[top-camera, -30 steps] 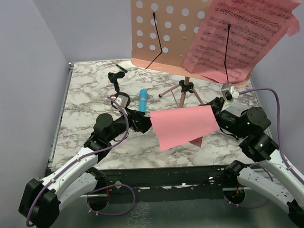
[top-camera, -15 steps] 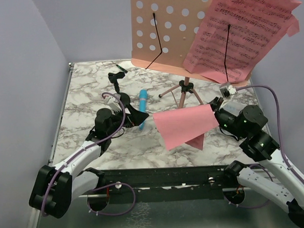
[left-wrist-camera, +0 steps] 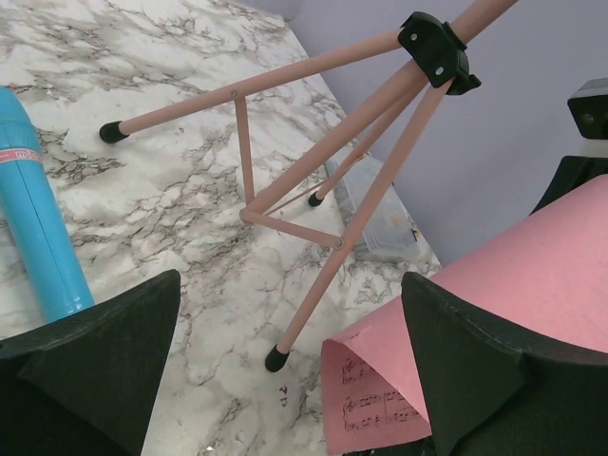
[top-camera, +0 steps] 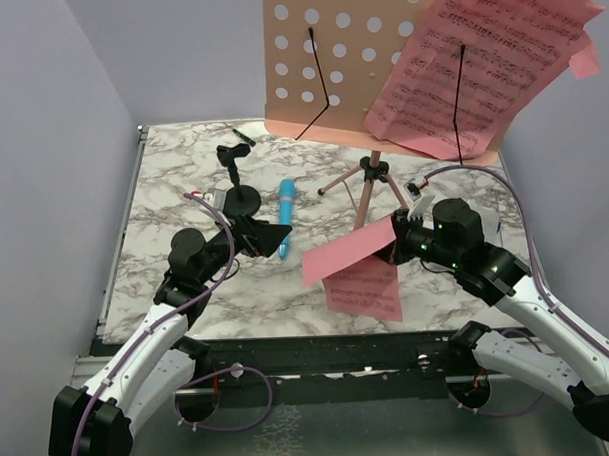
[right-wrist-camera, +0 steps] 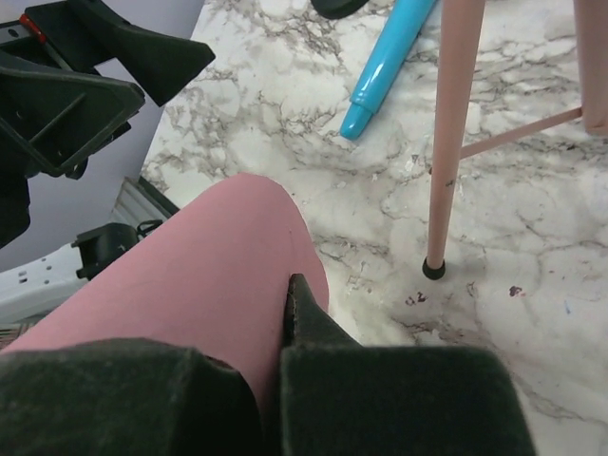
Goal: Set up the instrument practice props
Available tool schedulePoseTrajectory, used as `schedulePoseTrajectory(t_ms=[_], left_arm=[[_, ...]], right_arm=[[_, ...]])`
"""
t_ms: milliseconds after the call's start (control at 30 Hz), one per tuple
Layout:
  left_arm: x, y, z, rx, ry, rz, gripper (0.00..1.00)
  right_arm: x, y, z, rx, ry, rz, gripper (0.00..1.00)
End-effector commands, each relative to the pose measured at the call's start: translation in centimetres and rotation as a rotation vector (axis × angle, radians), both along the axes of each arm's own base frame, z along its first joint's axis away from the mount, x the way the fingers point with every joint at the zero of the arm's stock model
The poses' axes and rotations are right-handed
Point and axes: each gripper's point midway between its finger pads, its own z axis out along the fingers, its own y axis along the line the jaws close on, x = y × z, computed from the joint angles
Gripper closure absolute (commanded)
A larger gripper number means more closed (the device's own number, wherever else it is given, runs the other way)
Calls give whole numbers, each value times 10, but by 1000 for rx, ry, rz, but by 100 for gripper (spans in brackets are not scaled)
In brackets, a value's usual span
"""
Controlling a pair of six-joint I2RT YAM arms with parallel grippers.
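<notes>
The salmon-pink music stand [top-camera: 344,57] rises at the back, its thin tripod legs [top-camera: 368,186] on the marble table. One pink sheet-music page [top-camera: 489,61] leans on the right of its desk. My right gripper [top-camera: 397,243] is shut on the second pink page [top-camera: 350,254], which droops low over the table in front of the tripod; in the right wrist view the page [right-wrist-camera: 190,275] is pinched between the shut jaws [right-wrist-camera: 290,285]. The light-blue stick [top-camera: 286,204] lies left of the tripod. My left gripper [top-camera: 270,234] stands open and empty beside the stick [left-wrist-camera: 38,228], facing the tripod [left-wrist-camera: 313,171].
A small black stand with a round base [top-camera: 238,185] sits behind my left gripper, and a short black rod [top-camera: 243,137] lies near the back edge. Purple walls close in on the left, the right and the back. The table's metal rim [top-camera: 120,254] runs along the left.
My right gripper has swung left and lower with the pink page, which has tilted and now droops with some of its printed side showing. My left gripper has drawn back left, away from the page, still open.
</notes>
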Motion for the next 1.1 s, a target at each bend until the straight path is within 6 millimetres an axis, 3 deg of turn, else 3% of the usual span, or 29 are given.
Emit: schedulePoseTrajectory(t_ms=[0,500,667,900,1067], left_arm=[[1,7,14,21,-49,35,1],[-44,-14,63,15,-296,-228,3],[-51,-7,83,-8,-382,-190,2],[-47,19,102,-50,-443,-4,2],[-45,24,97,-44,-442,26,2]], right_arm=[[-14,5,-6,48,74,32,99],[-18,11,-9,63,88,72,99],[-20,13,-11,74,83,86,99],[-25,11,-4,96,24,112,99],[-29,12,4,114,-19,139,99]])
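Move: The sheet music, pinched in the right hand and folded over, has its middle about 4 cm left of that hand, 2 cm back and 7 cm lower; from the empty left hand it lies roughly 14 cm right, 7 cm back and 7 cm below. The music stand's near foot is on the table some 8 cm ahead and 5 cm left of the right hand. The blue tube lies around 25 cm ahead and 18 cm left of the right hand. Both are about 23 cm below it. The right fingers keep their shut pinch on the sheet's side edge while that hand eases back about 2 cm, turning only slightly. Beside it the left hand, touching nothing and staying wide open, rises some 10 cm and draws back about 5 cm, slowly at first and then faster, its fingers tipping up roughly 25 degrees. ##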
